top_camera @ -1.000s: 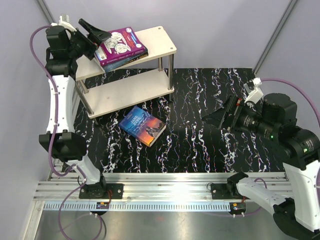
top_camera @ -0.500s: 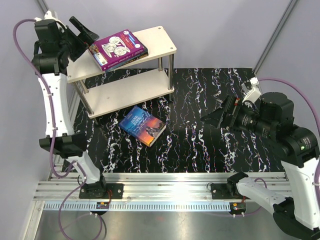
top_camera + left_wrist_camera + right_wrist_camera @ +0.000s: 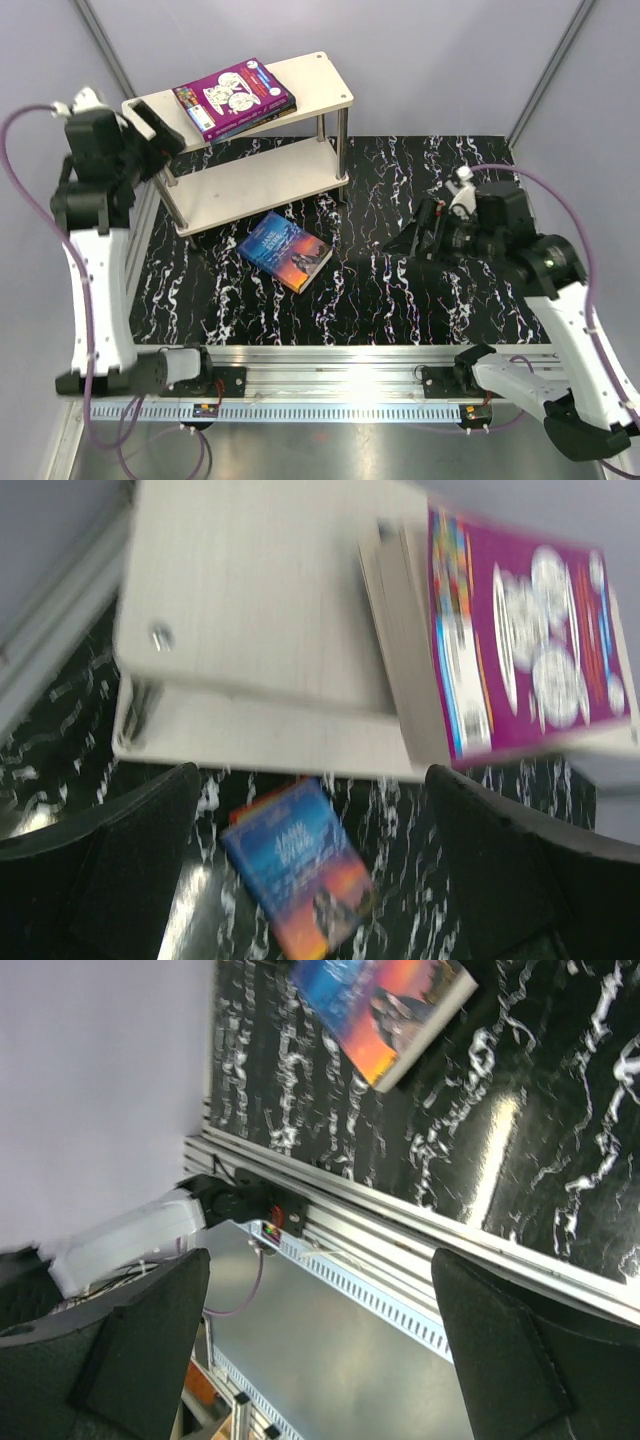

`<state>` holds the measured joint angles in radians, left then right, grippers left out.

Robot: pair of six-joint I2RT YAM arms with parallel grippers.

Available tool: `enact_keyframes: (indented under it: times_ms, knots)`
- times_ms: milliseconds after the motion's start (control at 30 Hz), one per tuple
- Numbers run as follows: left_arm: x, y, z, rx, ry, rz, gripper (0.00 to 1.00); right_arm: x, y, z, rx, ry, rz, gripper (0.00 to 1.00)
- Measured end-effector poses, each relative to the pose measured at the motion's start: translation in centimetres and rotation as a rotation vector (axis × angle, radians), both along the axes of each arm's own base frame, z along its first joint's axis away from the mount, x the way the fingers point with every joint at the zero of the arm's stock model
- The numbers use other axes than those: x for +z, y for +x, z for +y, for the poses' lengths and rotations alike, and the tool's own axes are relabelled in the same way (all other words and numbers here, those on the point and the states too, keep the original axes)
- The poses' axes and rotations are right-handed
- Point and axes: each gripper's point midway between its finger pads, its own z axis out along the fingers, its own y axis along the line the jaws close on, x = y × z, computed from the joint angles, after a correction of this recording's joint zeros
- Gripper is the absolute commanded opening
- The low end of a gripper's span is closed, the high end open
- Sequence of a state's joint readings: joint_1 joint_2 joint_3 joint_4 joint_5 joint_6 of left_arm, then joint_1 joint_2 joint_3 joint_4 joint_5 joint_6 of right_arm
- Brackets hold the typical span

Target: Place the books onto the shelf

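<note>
The shelf stands at the back left of the mat. A purple book lies flat on its top board, over another book whose dark edge shows beneath. A blue book lies on the mat in front of the shelf. My left gripper hangs open and empty just left of the shelf's left end. The left wrist view takes in the shelf, the purple book and the blue book beyond my left gripper. My right gripper is open above the mat, right of the blue book.
A black marbled mat covers the table. Silver posts carry the shelf's boards, and the lower board is bare. An aluminium rail runs along the near edge. Grey walls close in left and behind.
My left gripper has drawn back left and down from the purple book, which still rests on the shelf top. My right arm has swung left over the mat.
</note>
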<state>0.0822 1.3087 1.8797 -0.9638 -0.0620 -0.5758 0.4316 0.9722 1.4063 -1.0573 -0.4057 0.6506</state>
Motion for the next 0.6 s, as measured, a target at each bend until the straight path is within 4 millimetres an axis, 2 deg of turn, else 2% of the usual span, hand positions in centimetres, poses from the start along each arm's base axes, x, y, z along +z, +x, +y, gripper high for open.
enact_keyframes:
  times_ms: [100,200,300,367,467,600]
  knots:
    - [-2.7,-3.5,-4.0,-0.134,0.013,0.023,0.99,-4.3,0.9,0.6,-0.005,-0.034,0.115,1.0]
    - [-7.2,-5.5,-7.2,-0.278,0.02,0.086,0.99,-9.1,1.2,1.2,-0.008,-0.054,0.244,0.99]
    - [-14.2,-5.5,-8.5,-0.356,0.007,0.242,0.99,-12.8,1.2,2.0,-0.005,-0.041,0.333,1.0]
    - [-19.2,-5.1,-9.4,-0.409,-0.014,0.361,0.99,-14.5,1.5,2.7,0.001,-0.021,0.342,1.0]
    - [-24.8,-4.8,-10.3,-0.471,-0.04,0.508,0.99,-16.2,2.0,4.3,0.015,0.011,0.346,1.0]
    - [-27.6,-2.9,-11.5,-0.549,-0.057,0.548,0.99,-18.0,3.8,6.9,0.016,0.057,0.365,1.0]
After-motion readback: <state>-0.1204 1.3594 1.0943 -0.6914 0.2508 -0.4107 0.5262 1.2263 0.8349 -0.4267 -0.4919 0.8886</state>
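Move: The last book on the table, the blue one, lies some 40 cm below the left hand, about 18 cm to its right and 6 cm back. The purple book on the shelf top is roughly 14 cm right and 9 cm ahead of that hand, slightly below it; the empty lower shelf is about 15 cm right, 7 cm ahead and 32 cm down. From the right hand the blue book is about 21 cm left, 10 cm ahead and 31 cm down. Both open hands drop towards the blue book, left some 28 cm and rightward, right 18 cm and leftward. ##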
